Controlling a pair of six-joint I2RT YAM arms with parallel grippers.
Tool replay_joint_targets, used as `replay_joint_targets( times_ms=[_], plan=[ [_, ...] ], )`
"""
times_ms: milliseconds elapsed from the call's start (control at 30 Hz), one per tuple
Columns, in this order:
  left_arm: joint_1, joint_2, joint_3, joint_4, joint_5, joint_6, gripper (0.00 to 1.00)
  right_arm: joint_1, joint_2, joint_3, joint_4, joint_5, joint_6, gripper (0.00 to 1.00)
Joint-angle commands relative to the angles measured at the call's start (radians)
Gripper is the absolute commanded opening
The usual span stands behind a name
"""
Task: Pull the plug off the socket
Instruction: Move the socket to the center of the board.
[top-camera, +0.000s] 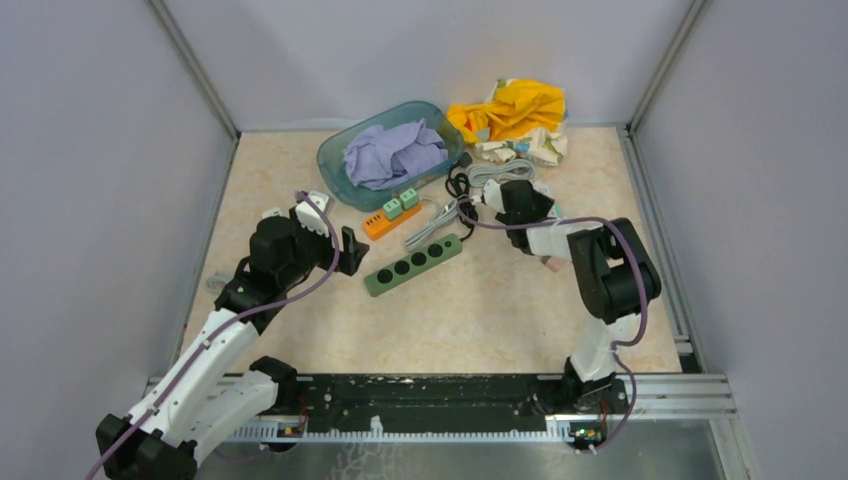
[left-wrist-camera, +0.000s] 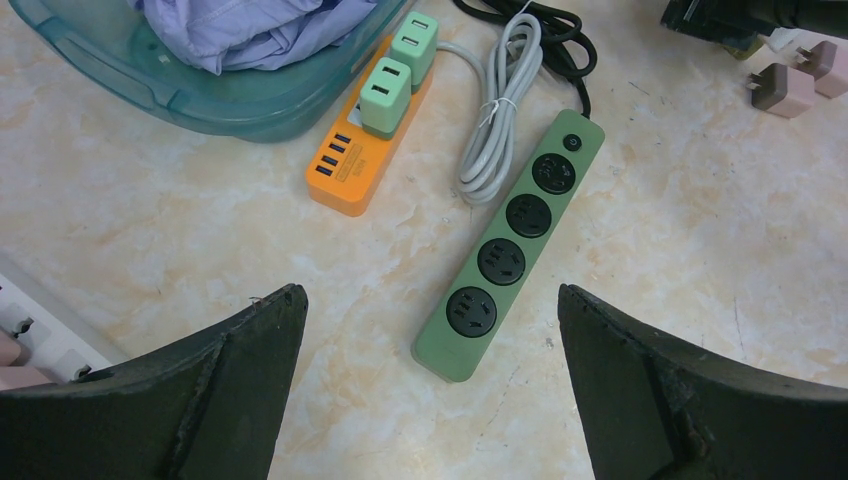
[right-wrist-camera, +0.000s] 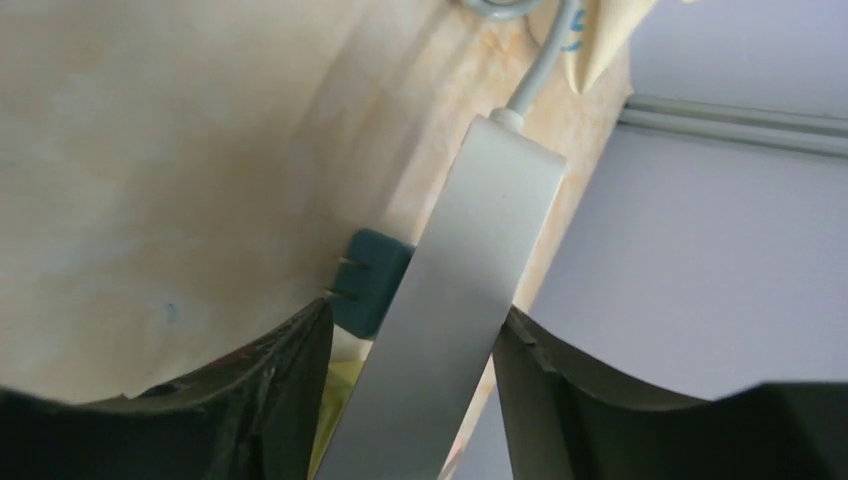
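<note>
In the right wrist view a long white socket strip (right-wrist-camera: 455, 300) runs up between my right gripper's (right-wrist-camera: 410, 320) fingers. The right finger (right-wrist-camera: 530, 370) lies against its edge, while the left finger (right-wrist-camera: 290, 370) stands a little off it. A dark teal plug (right-wrist-camera: 372, 280) sits in that gap against the strip's left side, its two metal prongs bare and pointing away from the strip. Seen from above, the right gripper (top-camera: 497, 203) is at the back of the table among the cables. My left gripper (left-wrist-camera: 428, 290) hangs wide open and empty over the near end of a green power strip (left-wrist-camera: 510, 240).
An orange strip (left-wrist-camera: 350, 165) carries two mint adapters (left-wrist-camera: 385, 95) beside a teal bin (top-camera: 335, 165) of lilac cloth. A bundled grey cable (left-wrist-camera: 497, 110), a black cable (left-wrist-camera: 550, 40) and pink adapters (left-wrist-camera: 785, 88) lie near the green strip (top-camera: 413, 264). Yellow cloth (top-camera: 510, 108) sits at the back.
</note>
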Motion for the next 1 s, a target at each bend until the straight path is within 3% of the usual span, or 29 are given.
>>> replay_joint_targets(
  times_ms=[0,233,500,633,767,967],
  plan=[
    [0.008,0.002,0.0,-0.002,0.007,0.006,1.0,0.033,-0.053,0.06,-0.098,-0.109,0.101,0.61],
    [0.009,0.007,0.001,-0.004,0.012,0.006,1.0,0.034,-0.13,0.111,-0.228,-0.211,0.205,0.64],
    [0.01,0.0,0.0,-0.004,0.011,0.006,1.0,-0.098,-0.1,0.195,-0.281,-0.27,0.281,0.55],
    [0.012,-0.002,-0.002,0.005,0.041,0.004,1.0,-0.164,-0.197,0.25,-0.45,-0.597,0.365,0.61],
    [0.014,-0.004,-0.008,0.018,0.07,0.003,1.0,-0.215,-0.293,0.307,-0.601,-0.956,0.401,0.73],
    [0.022,-0.005,-0.026,0.047,0.146,0.014,1.0,-0.288,-0.407,0.29,-0.677,-1.393,0.469,0.75]
  ],
)
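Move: The white power strip lies loosely between the right fingers, its middle some 3 cm back from the hand and about level sideways. The teal plug is on the table about 3 cm to the hand's right and 1 cm back, the yellow plug 5 cm back and 2 cm right, the nearest pink plug 11 cm back and 1 cm right, all some 4 cm below the hand. From the idle left hand the white strip is roughly 13 cm ahead, 32 cm right and 17 cm lower. Open the right gripper further, from about half to three quarters, to leave the white strip. Shift the hand left about 4 cm, ease it back right some 3 cm, then lift it away upward about 11 cm in all, carrying it left and back as it rises, while rolling its left side up some 50 degrees. ##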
